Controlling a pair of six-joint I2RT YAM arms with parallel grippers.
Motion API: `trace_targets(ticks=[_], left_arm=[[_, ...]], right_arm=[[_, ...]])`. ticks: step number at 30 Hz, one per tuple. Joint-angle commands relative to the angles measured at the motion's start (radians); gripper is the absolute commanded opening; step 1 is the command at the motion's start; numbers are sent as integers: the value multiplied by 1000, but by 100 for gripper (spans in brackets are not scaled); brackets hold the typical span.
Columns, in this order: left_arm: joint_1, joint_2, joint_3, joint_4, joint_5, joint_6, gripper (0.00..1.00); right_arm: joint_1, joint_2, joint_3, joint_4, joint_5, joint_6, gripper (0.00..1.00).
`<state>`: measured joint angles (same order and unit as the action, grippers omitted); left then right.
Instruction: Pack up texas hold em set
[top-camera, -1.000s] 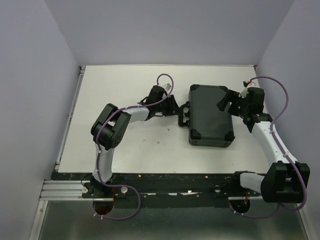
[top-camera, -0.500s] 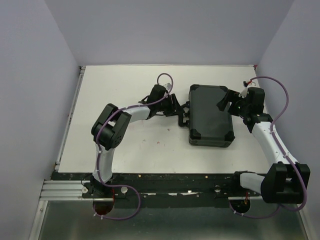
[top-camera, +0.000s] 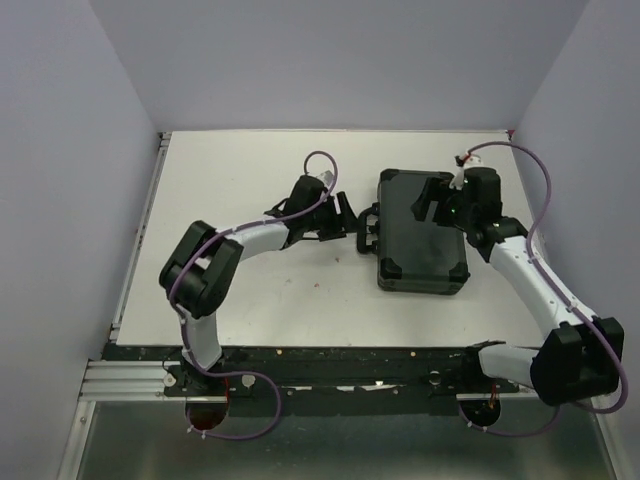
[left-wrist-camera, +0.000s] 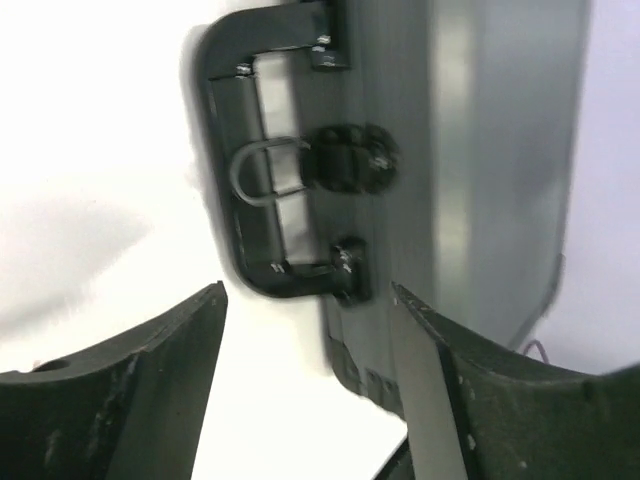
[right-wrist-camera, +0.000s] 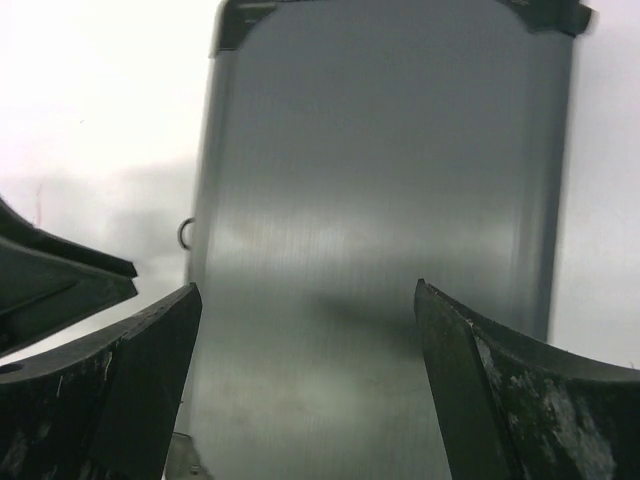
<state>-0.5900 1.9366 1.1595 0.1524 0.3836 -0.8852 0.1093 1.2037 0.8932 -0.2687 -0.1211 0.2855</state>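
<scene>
The texas hold em set is a black hinged case (top-camera: 422, 236), lying closed and flat on the white table; its contents are hidden. Its carry handle (top-camera: 368, 232) faces left. My left gripper (top-camera: 344, 221) sits just left of that handle, open and holding nothing. In the left wrist view the handle (left-wrist-camera: 245, 160) and a round latch knob (left-wrist-camera: 345, 160) lie ahead of the open left gripper (left-wrist-camera: 308, 295). My right gripper (top-camera: 430, 204) hovers over the far part of the lid, open. The right wrist view shows the grey-black lid (right-wrist-camera: 380, 200) beneath the right gripper (right-wrist-camera: 307, 288).
The white table (top-camera: 250, 180) is bounded by lavender walls at the back and on both sides. A black rail (top-camera: 340, 357) runs along the near edge by the arm bases. The left arm's elbow (top-camera: 200, 270) rises over the table's left half.
My left gripper has opened beside the handle. My right gripper has moved left from the case's right edge to above the lid.
</scene>
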Motion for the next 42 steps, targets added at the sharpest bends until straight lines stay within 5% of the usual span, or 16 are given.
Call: trace_targets(ticks=[1, 12, 18, 25, 42], left_arm=[[44, -256, -72, -42, -40, 98, 77], [265, -770, -271, -426, 41, 262, 87], [346, -896, -231, -625, 61, 462, 90], [364, -953, -256, -619, -14, 499, 90], [369, -1013, -274, -619, -28, 506, 90]], right_arm=[[198, 101, 139, -61, 269, -25, 93], [616, 551, 450, -147, 728, -39, 87], [668, 781, 621, -220, 788, -26, 76], [710, 974, 776, -366, 919, 14, 68], [719, 1025, 800, -458, 1057, 38, 54]])
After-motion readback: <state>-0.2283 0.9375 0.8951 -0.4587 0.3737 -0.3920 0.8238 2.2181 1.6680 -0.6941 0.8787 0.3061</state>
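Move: Over the near-middle of the closed black case, the right hand has the case's side handle, with its small ring, about 15 cm to its left, 5 cm ahead and some 14 cm below. The case's middle is about 2 cm left and 4 cm ahead of that hand, at the same depth as the handle. The left gripper hovers close to the handle, which lies some 5 cm to the left hand's right, level with it fore and aft and about 4 cm below. Swinging left about 20 cm and sinking some 13 cm, the right hand comes across the case to the handle, easing a little forward and finally back right by 3 cm. It rolls about 55 degrees, left side down, and half closes its fingers around the ring. The left hand clears out first, rising 15 cm, going 21 cm left and some 9 cm back, its fingers opening wider and tipping up. ##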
